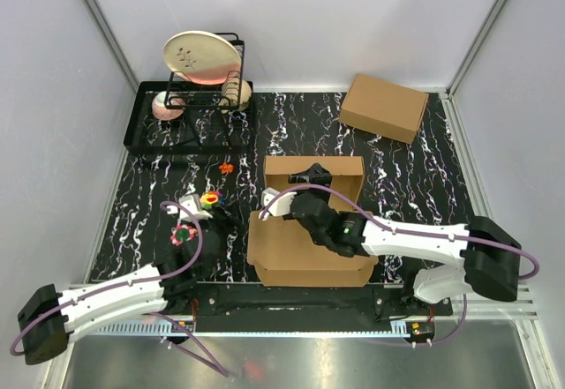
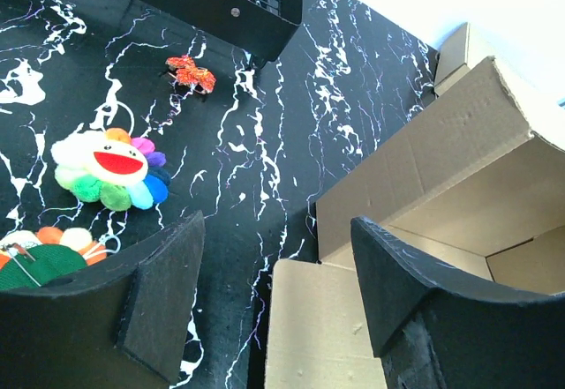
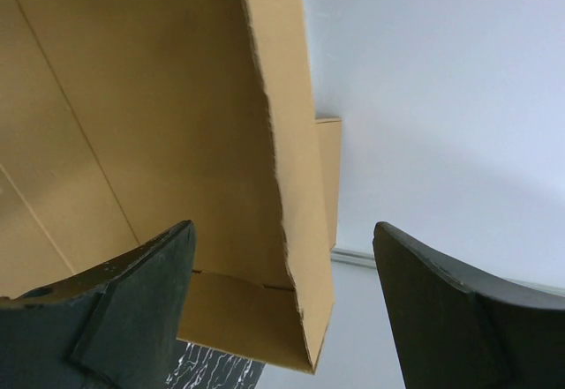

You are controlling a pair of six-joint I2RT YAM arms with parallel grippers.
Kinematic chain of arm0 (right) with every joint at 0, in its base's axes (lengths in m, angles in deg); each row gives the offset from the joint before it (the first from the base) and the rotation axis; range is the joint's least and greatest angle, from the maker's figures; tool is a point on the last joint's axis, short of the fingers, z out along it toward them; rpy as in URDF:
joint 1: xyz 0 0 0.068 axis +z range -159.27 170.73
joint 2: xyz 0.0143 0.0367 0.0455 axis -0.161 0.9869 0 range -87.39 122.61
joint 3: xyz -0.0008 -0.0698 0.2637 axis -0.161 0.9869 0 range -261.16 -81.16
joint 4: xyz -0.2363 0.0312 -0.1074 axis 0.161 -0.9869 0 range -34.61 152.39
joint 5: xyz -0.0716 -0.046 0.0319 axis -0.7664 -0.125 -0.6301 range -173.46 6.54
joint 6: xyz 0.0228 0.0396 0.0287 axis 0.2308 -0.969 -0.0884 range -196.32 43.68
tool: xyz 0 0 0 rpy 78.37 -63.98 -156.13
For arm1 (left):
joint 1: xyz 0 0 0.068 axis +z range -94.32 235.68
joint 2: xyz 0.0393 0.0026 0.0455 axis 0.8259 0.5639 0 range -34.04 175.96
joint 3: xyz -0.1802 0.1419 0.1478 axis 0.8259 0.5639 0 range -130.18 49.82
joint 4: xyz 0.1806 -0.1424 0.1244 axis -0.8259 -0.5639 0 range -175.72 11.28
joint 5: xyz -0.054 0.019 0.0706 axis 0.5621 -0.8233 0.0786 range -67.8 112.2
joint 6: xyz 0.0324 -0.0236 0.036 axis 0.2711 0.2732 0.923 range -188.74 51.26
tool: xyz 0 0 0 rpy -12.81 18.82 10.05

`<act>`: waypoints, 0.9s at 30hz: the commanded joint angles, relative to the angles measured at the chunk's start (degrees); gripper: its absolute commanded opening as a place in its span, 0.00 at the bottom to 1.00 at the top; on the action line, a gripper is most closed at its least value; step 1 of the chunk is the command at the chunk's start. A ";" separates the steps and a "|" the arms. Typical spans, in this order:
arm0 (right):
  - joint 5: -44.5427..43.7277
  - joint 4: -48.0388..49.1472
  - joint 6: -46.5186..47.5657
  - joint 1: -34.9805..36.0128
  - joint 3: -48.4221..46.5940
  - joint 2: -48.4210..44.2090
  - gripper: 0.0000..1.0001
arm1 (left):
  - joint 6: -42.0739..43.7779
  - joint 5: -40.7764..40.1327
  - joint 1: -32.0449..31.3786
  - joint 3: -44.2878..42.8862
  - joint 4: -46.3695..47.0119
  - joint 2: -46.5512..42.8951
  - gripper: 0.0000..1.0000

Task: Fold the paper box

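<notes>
The paper box (image 1: 305, 248) lies in the middle of the table, brown cardboard with its far wall (image 1: 313, 167) raised and a flat panel toward me. My right gripper (image 1: 305, 186) reaches over it from the right. In the right wrist view it (image 3: 296, 318) is open, with the raised wall's torn-looking edge (image 3: 300, 230) between the fingers and untouched by them. My left gripper (image 1: 216, 221) is at the box's left side. It (image 2: 287, 301) is open over the table and the corner of a flat flap (image 2: 318, 336), holding nothing.
A second, made-up cardboard box (image 1: 384, 107) sits at the back right. A black dish rack (image 1: 190, 115) with a plate (image 1: 201, 58) stands back left. Flower toys (image 2: 110, 168) and a small orange object (image 2: 192, 73) lie left of the box.
</notes>
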 commanded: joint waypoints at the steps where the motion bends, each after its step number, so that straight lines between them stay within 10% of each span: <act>1: 1.08 4.46 2.24 0.00 -3.42 2.67 0.87 | -0.26 -1.47 -0.19 0.04 -0.52 -1.65 0.70; 10: -0.59 10.88 5.58 -3.95 -6.59 8.92 0.81 | 0.80 -1.21 -0.19 -0.04 -0.95 -2.36 0.70; 27: -1.81 6.49 4.35 -5.46 -9.05 10.50 0.19 | 4.40 -1.30 -0.19 -0.57 -1.39 -5.35 0.70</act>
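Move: The standing lid's top flap lies about 5 cm ahead of the right hand, centred with it sideways and barely 1 cm below. The box's front panel spreads some 12 cm back towards the robot, also centred, about 17 cm lower; the lid's right side wall stands 10 cm to the hand's right, 4 cm ahead and 6 cm down. From the left hand, the top flap is roughly 10 cm ahead, 18 cm right and 6 cm higher. Forward by about 4.5 cm and a little to the left, after a shallow dip that it then mostly takes back, the right hand brings its open fingers over the edge of the lid's top flap, one on the inner face and one on the outer. There it stops and closes from wide open to about a quarter, pinching in on the flap with the wrist nearly still. ##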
